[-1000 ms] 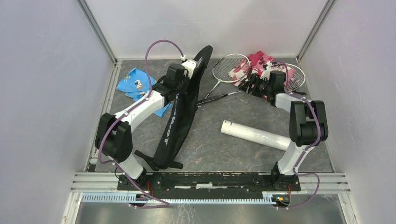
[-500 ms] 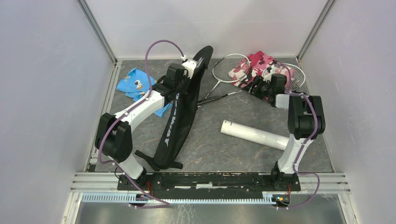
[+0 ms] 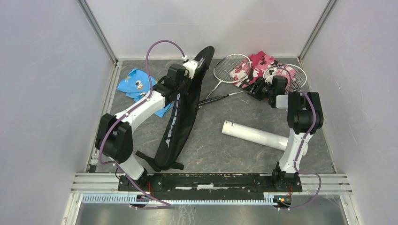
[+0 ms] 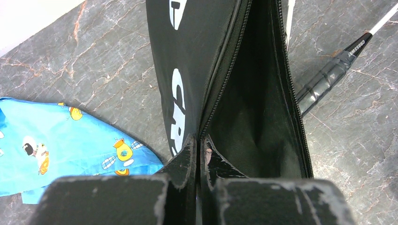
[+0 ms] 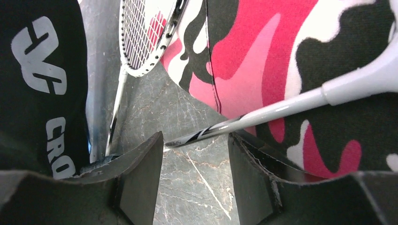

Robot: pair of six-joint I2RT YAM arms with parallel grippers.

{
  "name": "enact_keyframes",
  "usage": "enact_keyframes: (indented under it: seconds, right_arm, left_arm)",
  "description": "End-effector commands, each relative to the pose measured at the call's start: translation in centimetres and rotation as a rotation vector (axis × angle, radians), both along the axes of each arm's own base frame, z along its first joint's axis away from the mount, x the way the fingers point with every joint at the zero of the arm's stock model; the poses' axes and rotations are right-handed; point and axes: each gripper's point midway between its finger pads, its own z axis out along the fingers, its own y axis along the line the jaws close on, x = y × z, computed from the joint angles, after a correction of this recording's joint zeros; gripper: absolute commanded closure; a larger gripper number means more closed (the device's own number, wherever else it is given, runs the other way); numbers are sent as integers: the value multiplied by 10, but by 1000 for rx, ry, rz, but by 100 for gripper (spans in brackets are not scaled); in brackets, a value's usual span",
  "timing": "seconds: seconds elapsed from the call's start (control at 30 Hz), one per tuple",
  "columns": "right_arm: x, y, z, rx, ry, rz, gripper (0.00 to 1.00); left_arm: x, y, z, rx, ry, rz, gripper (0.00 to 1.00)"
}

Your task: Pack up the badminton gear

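The long black CROSSWAY racket bag (image 3: 176, 119) lies lengthwise left of centre. My left gripper (image 3: 184, 86) is shut on its unzipped edge (image 4: 220, 89), and the dark inside of the bag (image 4: 256, 103) shows. One silver racket (image 3: 232, 69) lies at the back, its handle hidden by the bag. The second racket (image 3: 287, 75) lies on the pink camouflage cloth (image 3: 259, 63). My right gripper (image 3: 254, 89) is open, low over the table, and that racket's shaft (image 5: 263, 115) crosses just beyond its fingertips (image 5: 149, 152). The white tube (image 3: 256, 135) lies right of centre. No shuttlecocks show.
A blue printed cloth (image 3: 136, 84) lies left of the bag and also shows in the left wrist view (image 4: 56, 136). Grey walls close the table in on three sides. The marbled tabletop (image 5: 197, 183) shows between the right gripper's fingers.
The right arm's elbow has drawn in toward the back, and its gripper has shifted slightly toward the pink cloth. The left arm and the bag have not moved.
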Motion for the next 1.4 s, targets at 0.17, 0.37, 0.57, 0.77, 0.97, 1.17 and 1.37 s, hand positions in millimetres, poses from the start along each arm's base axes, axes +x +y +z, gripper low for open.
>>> enact_keyframes:
  seconds: [0.17,0.37,0.57,0.77,0.97,1.17,1.37]
  right_arm:
    - [28,2,18,84,-73,6,47]
    - [30,3,18,126,-76,8,59]
    - [30,-1,31,151,-94,-4,75]
    - [28,-3,56,185,-128,-8,86]
    - [22,-1,82,243,-166,5,93]
    - [18,3,107,291,-205,24,100]
    - [12,7,132,358,-244,47,100]
  left_arm:
    - [7,-9,41,-88,-94,-7,98]
    - [7,-9,41,-85,-95,-6,98]
    - [8,-7,41,-74,-100,4,98]
    - [10,1,42,-50,-117,33,98]
    - [14,14,49,-24,-142,71,98]
    - [17,25,56,-12,-165,94,98]
    - [21,36,61,6,-186,122,98]
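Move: The shaft of the white racket runs between my right hand's open fingers, about 2 cm ahead and 1 cm lower. From that hand the pink camouflage bag lies some 9 cm ahead and 8 cm right. The other racket's head is roughly 13 cm ahead and 12 cm left, and the white tube about 29 cm back and 7 cm right. From my left hand the shaft is some 38 cm to the right, level fore-and-aft, and 15 cm below. I ease my right hand about 1.5 cm forward so the white racket's shaft sits between the fingers, pinch it there, then lift it straight up some 8 cm, rolling the wrist about 20 degrees so the hand's left side rises. My left hand keeps its pinch on the black cover's zipped edge and late on draws it some 3 cm left. ##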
